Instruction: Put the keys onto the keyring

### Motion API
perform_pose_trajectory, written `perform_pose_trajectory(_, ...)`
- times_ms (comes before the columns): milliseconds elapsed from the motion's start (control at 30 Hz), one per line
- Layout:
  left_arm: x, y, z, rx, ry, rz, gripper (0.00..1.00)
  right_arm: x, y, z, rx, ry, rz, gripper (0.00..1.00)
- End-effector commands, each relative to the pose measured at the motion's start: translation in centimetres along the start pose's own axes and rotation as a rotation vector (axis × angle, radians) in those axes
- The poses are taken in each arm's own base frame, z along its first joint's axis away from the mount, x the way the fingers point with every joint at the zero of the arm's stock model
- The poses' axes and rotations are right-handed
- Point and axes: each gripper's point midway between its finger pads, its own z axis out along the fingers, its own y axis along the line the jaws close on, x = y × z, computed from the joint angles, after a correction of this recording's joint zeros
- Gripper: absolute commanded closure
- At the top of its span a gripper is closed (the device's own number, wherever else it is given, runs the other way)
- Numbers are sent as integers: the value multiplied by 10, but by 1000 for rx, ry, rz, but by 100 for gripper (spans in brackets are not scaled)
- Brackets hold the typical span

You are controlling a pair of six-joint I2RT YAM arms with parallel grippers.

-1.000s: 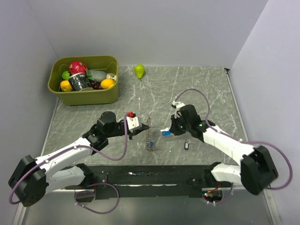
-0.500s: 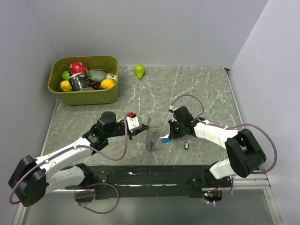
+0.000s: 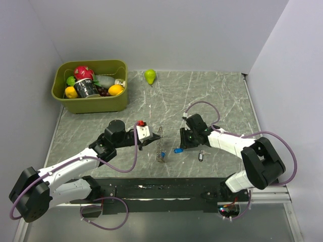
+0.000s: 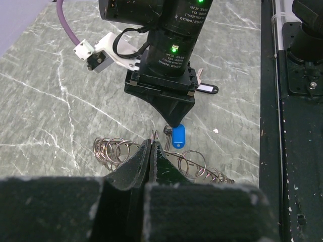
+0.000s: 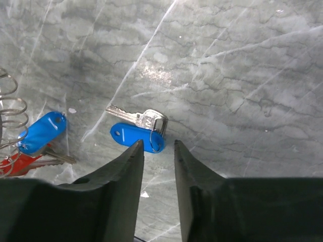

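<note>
The keyring [image 3: 161, 146] stands on edge on the marble table, and my left gripper [image 3: 154, 137] is shut on its rim. In the left wrist view the shut jaws [image 4: 151, 143] pinch the wire, with coils [image 4: 113, 151] on both sides. A blue-tagged key [image 5: 40, 132] and a red-tagged one [image 5: 20, 164] hang by the ring. Another blue-tagged key [image 5: 137, 137] lies flat on the table, just ahead of my open right gripper [image 5: 156, 145] and free of its fingers. This same key [image 3: 177, 150] lies right of the ring.
A dark grey and white tagged key [image 3: 200, 157] lies loose on the table, right of the right gripper. An olive bin [image 3: 91, 105] of fruit stands at the back left, with a green pear [image 3: 150, 76] beside it. The black arm base rail runs along the near edge.
My right gripper came down with the blue-tagged key, then opened; the key now lies on the table. The left gripper and the keyring have stayed put.
</note>
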Motion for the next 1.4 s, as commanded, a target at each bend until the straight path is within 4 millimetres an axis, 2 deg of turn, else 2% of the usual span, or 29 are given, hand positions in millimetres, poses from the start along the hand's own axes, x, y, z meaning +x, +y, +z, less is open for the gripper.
perform_pose_trajectory(0,-28,6,1,-3,-79,72,99,-22,6,-7,0,-75,-3,59)
perform_pose_trajectory(167,-27,7,2,1,-74,71,99,-17,8,-4,-10,-48,-3,59)
perform_pose_trajectory(500,-22,6,4,3,-63,65,99,-12,8,5,-20,-21,-2,72)
perform_pose_trajectory(600,-22,9,4,-10,-60,62,99,-10,4,6,4,-9,7,83)
perform_pose_trajectory(633,-21,9,4,-11,-57,61,99,-10,3,7,9,-6,13,91)
perform_pose_trajectory(700,-21,10,4,-14,-56,61,99,-11,3,5,9,-16,15,100)
perform_pose_trajectory(733,-21,10,4,-17,-56,62,99,-12,3,4,12,-20,11,100)
perform_pose_trajectory(933,-20,11,4,-20,-51,60,99,-19,4,-8,10,-55,-48,100)
perform_pose_trajectory(1133,-21,12,3,-27,-50,62,99,-31,17,-27,-58,-132,-152,100)
perform_pose_trajectory(1300,-22,12,1,-36,-53,68,99,-40,56,-53,-269,-193,-271,100)
perform_pose_trajectory(1367,-23,12,0,-33,-50,67,99,-48,60,-62,-277,-226,-292,100)
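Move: The loose blue-tagged key lies almost under the right fingertips: its middle is about 2 cm to the left and 1 cm below, level in reach. The keyring hangs from the left gripper, roughly 9 cm to the right hand's left, 1 cm farther out and some 9 cm higher. The black-tagged key is about 9 cm to the right hand's right and 3 cm back. From the left hand, the blue-tagged key lies about 8 cm right and 18 cm down, level in reach. Sink the right gripper the last 1 cm while shutting the part-open fingers, pinching the blue-tagged key where tag and key are joined. Then raise it about 6 cm, drawing some 2 cm left towards the keyring near the end, with the wrist swinging round counter-clockwise about 10 degrees and tipping up a little. Keep the keyring held nearly still in the shut left gripper. ##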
